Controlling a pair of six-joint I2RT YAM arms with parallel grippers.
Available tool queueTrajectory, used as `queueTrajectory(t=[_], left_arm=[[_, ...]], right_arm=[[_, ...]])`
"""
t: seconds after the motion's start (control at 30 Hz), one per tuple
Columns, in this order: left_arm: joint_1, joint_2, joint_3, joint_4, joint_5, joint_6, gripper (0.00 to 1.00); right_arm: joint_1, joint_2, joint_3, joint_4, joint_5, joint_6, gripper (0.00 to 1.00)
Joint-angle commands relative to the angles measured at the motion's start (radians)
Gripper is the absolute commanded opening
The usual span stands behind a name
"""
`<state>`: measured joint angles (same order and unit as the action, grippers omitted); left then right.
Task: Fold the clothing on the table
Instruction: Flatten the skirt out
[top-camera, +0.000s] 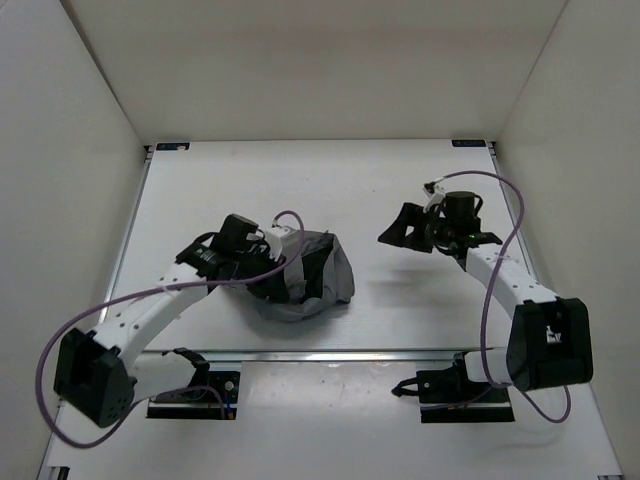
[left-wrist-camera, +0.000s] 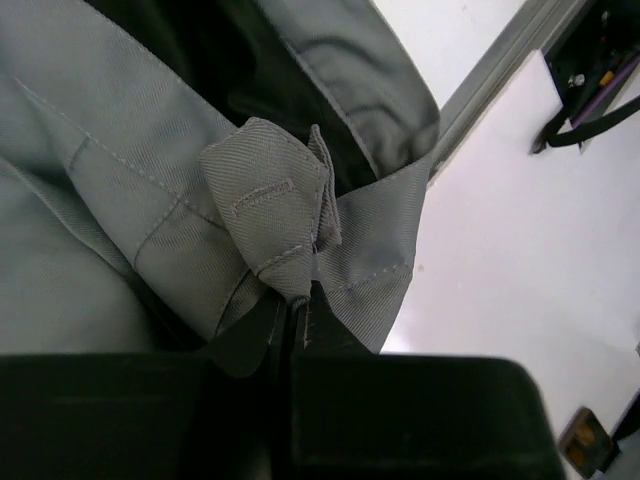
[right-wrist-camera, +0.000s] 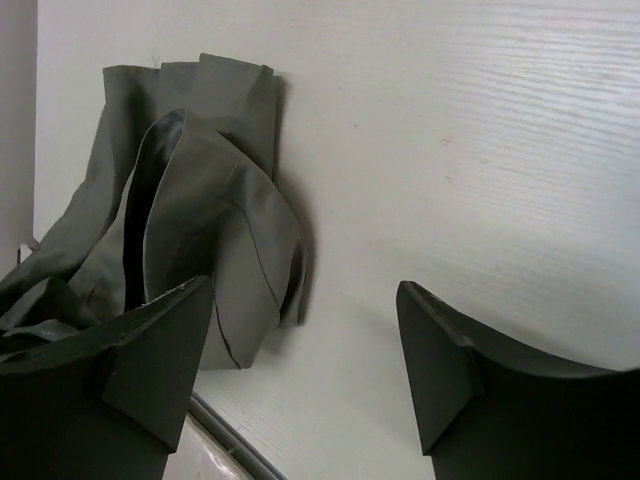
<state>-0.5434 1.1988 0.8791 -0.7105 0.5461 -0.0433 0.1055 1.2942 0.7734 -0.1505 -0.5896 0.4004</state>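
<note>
The clothing (top-camera: 325, 275) is a dark grey cloth bunched in a heap near the table's (top-camera: 250, 180) front edge, left of centre. My left gripper (top-camera: 287, 265) reaches into the heap's left side. In the left wrist view it (left-wrist-camera: 295, 305) is shut on a small folded tab of the clothing (left-wrist-camera: 130, 200), which rises just above the fingertips. My right gripper (top-camera: 405, 228) hovers over bare table to the right of the heap, apart from it. The right wrist view shows it (right-wrist-camera: 302, 285) wide open with nothing between the fingers, and the clothing (right-wrist-camera: 200, 200) lies beyond its left finger (right-wrist-camera: 150, 350).
A thin metal rail (top-camera: 350, 352) runs along the table's front edge just below the heap, and also shows in the left wrist view (left-wrist-camera: 490, 75). White walls close the table in on the left, right and back. Purple cables (top-camera: 500, 190) loop off both arms.
</note>
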Motion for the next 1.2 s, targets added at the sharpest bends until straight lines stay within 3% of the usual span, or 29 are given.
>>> queueTrajectory(t=[0.0, 0.13, 0.37, 0.7, 0.8, 0.83, 0.87, 0.9, 0.93, 1.07, 1.17], left_arm=[[0.028, -0.152, -0.052, -0.001, 0.021, 0.004, 0.0], [0.039, -0.205, -0.149, 0.054, 0.067, -0.036, 0.0], [0.033, -0.232, -0.204, 0.111, 0.113, -0.067, 0.0], [0.065, -0.243, -0.221, 0.112, 0.117, -0.046, 0.0], [0.076, -0.245, -0.221, 0.109, 0.117, -0.043, 0.0], [0.08, -0.248, -0.232, 0.109, 0.118, -0.043, 0.0], [0.089, -0.248, -0.227, 0.102, 0.12, -0.043, 0.0], [0.091, -0.251, -0.227, 0.111, 0.12, -0.038, 0.0], [0.102, -0.257, -0.224, 0.112, 0.115, -0.043, 0.0], [0.149, -0.294, -0.189, 0.121, 0.042, -0.056, 0.0], [0.226, -0.332, -0.061, 0.173, -0.013, -0.073, 0.0]], right_arm=[[0.072, 0.074, 0.101, 0.031, 0.016, -0.006, 0.7], [0.164, 0.218, 0.219, 0.013, 0.019, -0.011, 0.64], [0.328, 0.425, 0.533, -0.19, 0.114, -0.162, 0.72], [0.419, 0.622, 0.682, -0.366, 0.131, -0.244, 0.68], [0.434, 0.645, 0.698, -0.377, 0.166, -0.256, 0.58], [0.442, 0.643, 0.695, -0.354, 0.171, -0.259, 0.51], [0.432, 0.634, 0.689, -0.348, 0.165, -0.256, 0.36], [0.431, 0.63, 0.678, -0.316, 0.159, -0.264, 0.15], [0.428, 0.617, 0.676, -0.29, 0.165, -0.261, 0.02], [0.421, 0.51, 0.681, -0.254, 0.256, -0.255, 0.0], [0.378, 0.368, 0.702, -0.245, 0.338, -0.267, 0.0]])
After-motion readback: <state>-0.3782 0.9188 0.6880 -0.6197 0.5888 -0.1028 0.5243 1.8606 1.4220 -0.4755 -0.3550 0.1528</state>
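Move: The far right edge of the skirt's dark opening is roughly 15 cm left of the right hand, some 2 cm farther out and about 7 cm below it. The dark lining lies about 19 cm left, 8 cm back and 9 cm below the right hand; the skirt's near right corner is some 12 cm left, 15 cm back and 12 cm below. From the left hand, already holding a folded bit of the skirt, that far edge is around 12 cm right, 12 cm ahead and 5 cm lower. The right fingers pinch shut on the far edge of the skirt's opening, after the open hand sweeps about 15 cm left and slightly forward, turns counter-clockwise and dips some 7 cm onto it; then the hand starts to lift, gripping the edge. The left hand keeps its hold, drawing back about 3 cm and edging left, then easing forward at the end. ##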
